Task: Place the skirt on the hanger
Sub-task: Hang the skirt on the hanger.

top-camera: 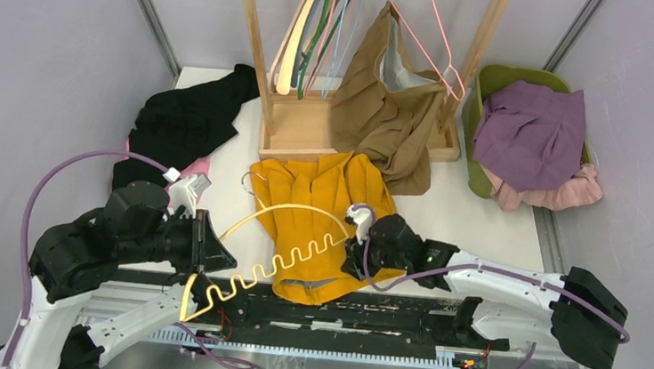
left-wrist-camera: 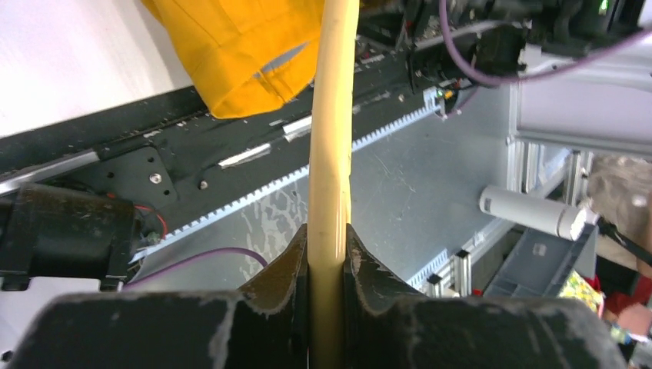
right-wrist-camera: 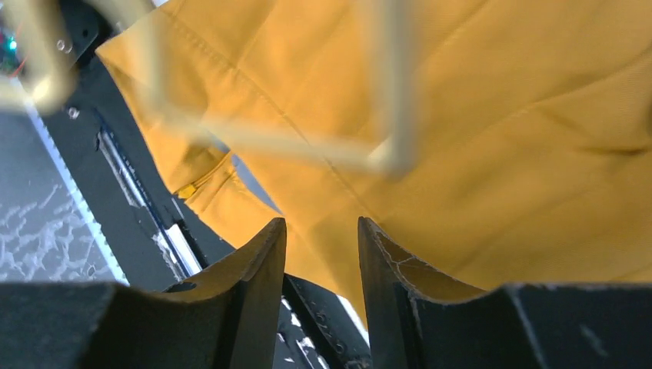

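Observation:
A mustard-yellow skirt (top-camera: 327, 189) lies flat on the white table, its waist hanging over the near edge. Held above it is a pale yellow hanger (top-camera: 290, 210) with a wavy lower bar. My left gripper (top-camera: 214, 257) is shut on the hanger's left end; in the left wrist view the bar (left-wrist-camera: 332, 115) runs up from between the jaws (left-wrist-camera: 327, 234) toward the skirt (left-wrist-camera: 238, 54). My right gripper (top-camera: 356, 241) hovers at the hanger's right end, open with nothing between its fingers (right-wrist-camera: 321, 231). Below it are the skirt (right-wrist-camera: 500, 154) and the blurred hanger (right-wrist-camera: 394, 92).
A wooden rack (top-camera: 297, 128) with several hangers stands at the back, a brown garment (top-camera: 388, 109) draped on a pink hanger (top-camera: 425, 41). A black garment (top-camera: 186, 123) lies at the back left. A green basket (top-camera: 484, 82) holds purple cloth (top-camera: 529, 131) at the right.

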Controlling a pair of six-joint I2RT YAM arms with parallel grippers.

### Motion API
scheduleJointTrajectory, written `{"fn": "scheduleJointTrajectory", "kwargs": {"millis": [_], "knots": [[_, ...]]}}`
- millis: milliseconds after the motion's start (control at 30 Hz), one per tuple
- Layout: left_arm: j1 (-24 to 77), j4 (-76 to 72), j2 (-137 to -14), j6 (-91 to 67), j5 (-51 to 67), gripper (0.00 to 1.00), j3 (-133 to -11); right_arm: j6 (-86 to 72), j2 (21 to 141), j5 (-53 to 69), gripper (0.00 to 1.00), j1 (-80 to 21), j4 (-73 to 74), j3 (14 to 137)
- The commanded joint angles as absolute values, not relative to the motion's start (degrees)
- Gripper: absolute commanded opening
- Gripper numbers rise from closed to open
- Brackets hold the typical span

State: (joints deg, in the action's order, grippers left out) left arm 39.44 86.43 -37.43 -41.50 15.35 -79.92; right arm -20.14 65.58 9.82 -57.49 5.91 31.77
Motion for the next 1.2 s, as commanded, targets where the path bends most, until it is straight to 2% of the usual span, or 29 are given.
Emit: {"fn": "scheduleJointTrajectory", "kwargs": {"millis": [0, 167, 567, 967, 1167], "knots": [[40.06, 83.82, -37.86, -45.77, 7.51, 0.03, -83.36, -20.65, 66.73, 1.12, 0.46, -64.71, -12.17, 28.95], [40.08, 83.49, -37.99, -46.74, 0.99, 0.03, -85.21, -19.60, 71.32, -6.70, 0.45, -70.94, -15.79, 29.72], [40.07, 83.32, -37.56, -46.06, 0.10, 0.03, -84.81, -13.41, 82.96, -21.19, 0.48, -83.22, -9.47, 38.26], [40.06, 83.62, -37.51, -46.05, 0.26, 0.03, -85.49, -12.65, 91.64, -31.32, 0.50, -85.34, -4.04, 44.64], [40.03, 83.65, -37.98, -45.85, 0.48, 0.03, -85.81, -13.31, 92.87, -32.49, 0.50, -85.37, -4.59, 44.33]]}}
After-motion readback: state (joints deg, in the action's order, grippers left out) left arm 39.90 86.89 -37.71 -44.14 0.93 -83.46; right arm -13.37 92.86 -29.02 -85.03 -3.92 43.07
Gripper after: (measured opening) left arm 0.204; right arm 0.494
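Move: The near waistband edge of the mustard skirt, with its grey-lined opening, lies about 7 cm to the right hand's left, some 4 cm back and 8 cm below it; the skirt's middle is around 8 cm ahead of this hand, 3 cm left and equally low. The held hanger's free right end hovers some 9 cm above the right hand and 3 cm ahead, straight in line sideways. From the left hand, the same waistband is about 6 cm ahead, 9 cm right and 28 cm below. The right hand sweeps left about 8 cm and sinks some 5 cm towards the skirt's near waistband, first drawing back about 4 cm and then easing 2 cm forward again as it lowers, while its half-open fingers swing from pointing mostly left to forward-left, a turn of some 30 degrees, and come close over the lip of the opening without closing. Meanwhile the left hand, still gripping the hanger by its shoulder, shifts about 3 cm forward and nearly as much left with a small counter-clockwise turn, swinging the free end away from the right hand, then holds still. ##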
